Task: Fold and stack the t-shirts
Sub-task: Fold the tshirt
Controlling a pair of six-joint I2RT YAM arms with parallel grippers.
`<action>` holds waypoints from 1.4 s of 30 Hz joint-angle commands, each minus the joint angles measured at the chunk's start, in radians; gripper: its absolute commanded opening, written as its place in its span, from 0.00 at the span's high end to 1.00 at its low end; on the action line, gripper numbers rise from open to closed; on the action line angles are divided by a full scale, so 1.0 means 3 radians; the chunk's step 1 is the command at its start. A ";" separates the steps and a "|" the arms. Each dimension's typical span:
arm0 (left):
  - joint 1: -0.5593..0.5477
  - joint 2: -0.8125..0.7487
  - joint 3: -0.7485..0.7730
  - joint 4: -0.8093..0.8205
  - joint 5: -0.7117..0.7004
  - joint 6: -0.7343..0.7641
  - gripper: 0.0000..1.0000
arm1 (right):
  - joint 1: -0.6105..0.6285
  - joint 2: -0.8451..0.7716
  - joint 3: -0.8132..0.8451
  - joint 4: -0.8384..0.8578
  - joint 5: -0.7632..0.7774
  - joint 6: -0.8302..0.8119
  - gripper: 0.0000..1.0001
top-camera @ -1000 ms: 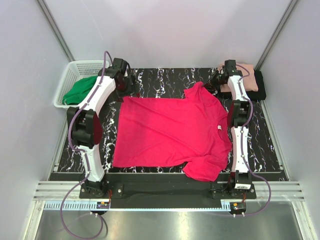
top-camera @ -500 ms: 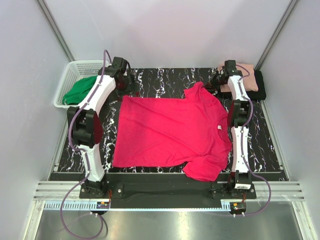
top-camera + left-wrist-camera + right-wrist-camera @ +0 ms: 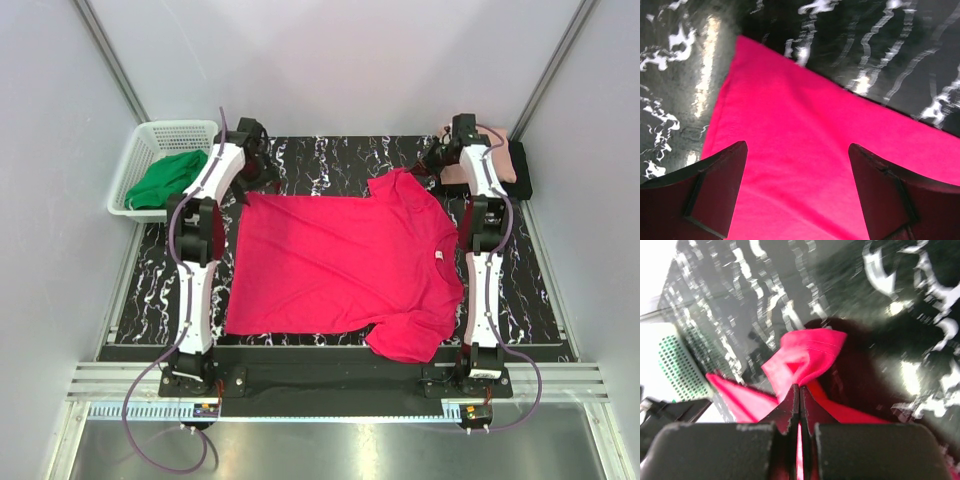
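A bright crimson-pink t-shirt (image 3: 340, 260) lies spread flat on the black marbled mat (image 3: 330, 160). My left gripper (image 3: 257, 178) hovers open over the shirt's far left corner; in the left wrist view its gripper (image 3: 797, 145) stands wide with pink cloth (image 3: 815, 115) beneath and nothing between the fingers. My right gripper (image 3: 428, 168) is shut on the shirt's far sleeve, and its wrist view shows the gripper (image 3: 800, 386) pinching a bunched fold of the sleeve (image 3: 807, 352). A pale salmon-pink t-shirt (image 3: 503, 160) lies folded on a black t-shirt (image 3: 522, 182) at the far right corner.
A white basket (image 3: 150, 135) with green cloth (image 3: 165, 178) in it stands at the far left, on the mat. Grey walls close in the left, right and back sides. A metal rail runs along the near edge.
The right gripper has closed on the sleeve and lifted it slightly. The left arm has swung inward, bringing its open gripper over the shirt's far left corner.
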State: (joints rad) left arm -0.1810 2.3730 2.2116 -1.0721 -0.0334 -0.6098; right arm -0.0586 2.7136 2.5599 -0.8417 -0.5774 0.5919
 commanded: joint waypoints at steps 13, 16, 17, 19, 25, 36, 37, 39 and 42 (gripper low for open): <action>0.0189 0.0154 0.0467 -0.0123 -0.0323 -0.0141 0.14 | 0.0001 -0.0578 -0.0244 -0.0032 -0.0203 -0.0163 1.00; 0.0199 0.0205 0.0482 -0.0128 -0.0385 -0.0156 0.14 | 0.0001 -0.0568 -0.0234 -0.0032 -0.0218 -0.0158 1.00; 0.0199 0.0225 0.0492 -0.0128 -0.0380 -0.0171 0.14 | 0.0001 -0.0568 -0.0239 -0.0032 -0.0228 -0.0158 1.00; 0.0199 0.0276 0.0538 -0.0128 -0.0349 -0.0186 0.14 | 0.0001 -0.0573 -0.0239 -0.0032 -0.0233 -0.0158 1.00; 0.0199 0.0460 0.0686 -0.0082 -0.0262 -0.0233 0.14 | -0.0004 -0.0598 -0.0229 -0.0032 -0.0269 -0.0158 1.00; 0.0220 0.0588 0.0712 -0.0057 -0.0318 -0.0248 0.15 | -0.0004 -0.0619 -0.0234 -0.0037 -0.0300 -0.0158 1.00; 0.0220 0.0578 0.0697 -0.0057 -0.0338 -0.0238 0.15 | -0.0004 -0.0609 -0.0219 -0.0037 -0.0310 -0.0153 1.00; 0.0230 0.0578 0.0687 -0.0052 -0.0369 -0.0238 0.16 | 0.0001 -0.0598 -0.0188 -0.0037 -0.0335 -0.0142 1.00; 0.0245 0.0583 0.0656 -0.0052 -0.0390 -0.0227 0.17 | -0.0004 -0.0598 -0.0178 -0.0042 -0.0341 -0.0147 1.00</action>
State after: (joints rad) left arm -0.1188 2.5530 2.3913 -1.1049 -0.1188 -0.6815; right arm -0.0589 2.5988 2.4790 -0.8585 -0.6487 0.5571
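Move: The red shirt's far left hem corner lies about 4 cm ahead and 5 cm left of the open left hand, some 5 cm below; the basketed green shirt is about 24 cm left and 3 cm ahead. From the right hand, which already pinches the far sleeve's end, that hem corner is about 43 cm left, 6 cm back and 4 cm lower; the folded peach shirt is roughly 17 cm right and 3 cm ahead. The hem corner comes between the left hand's wide-open fingers: the hand shifts left and forward about 5 cm in all, turning slightly counter-clockwise, then sinks about 4 cm over it without closing. Meanwhile the right hand keeps its pinch on the sleeve, raises it some 4 cm early on, then holds nearly still with a slight drift back. ##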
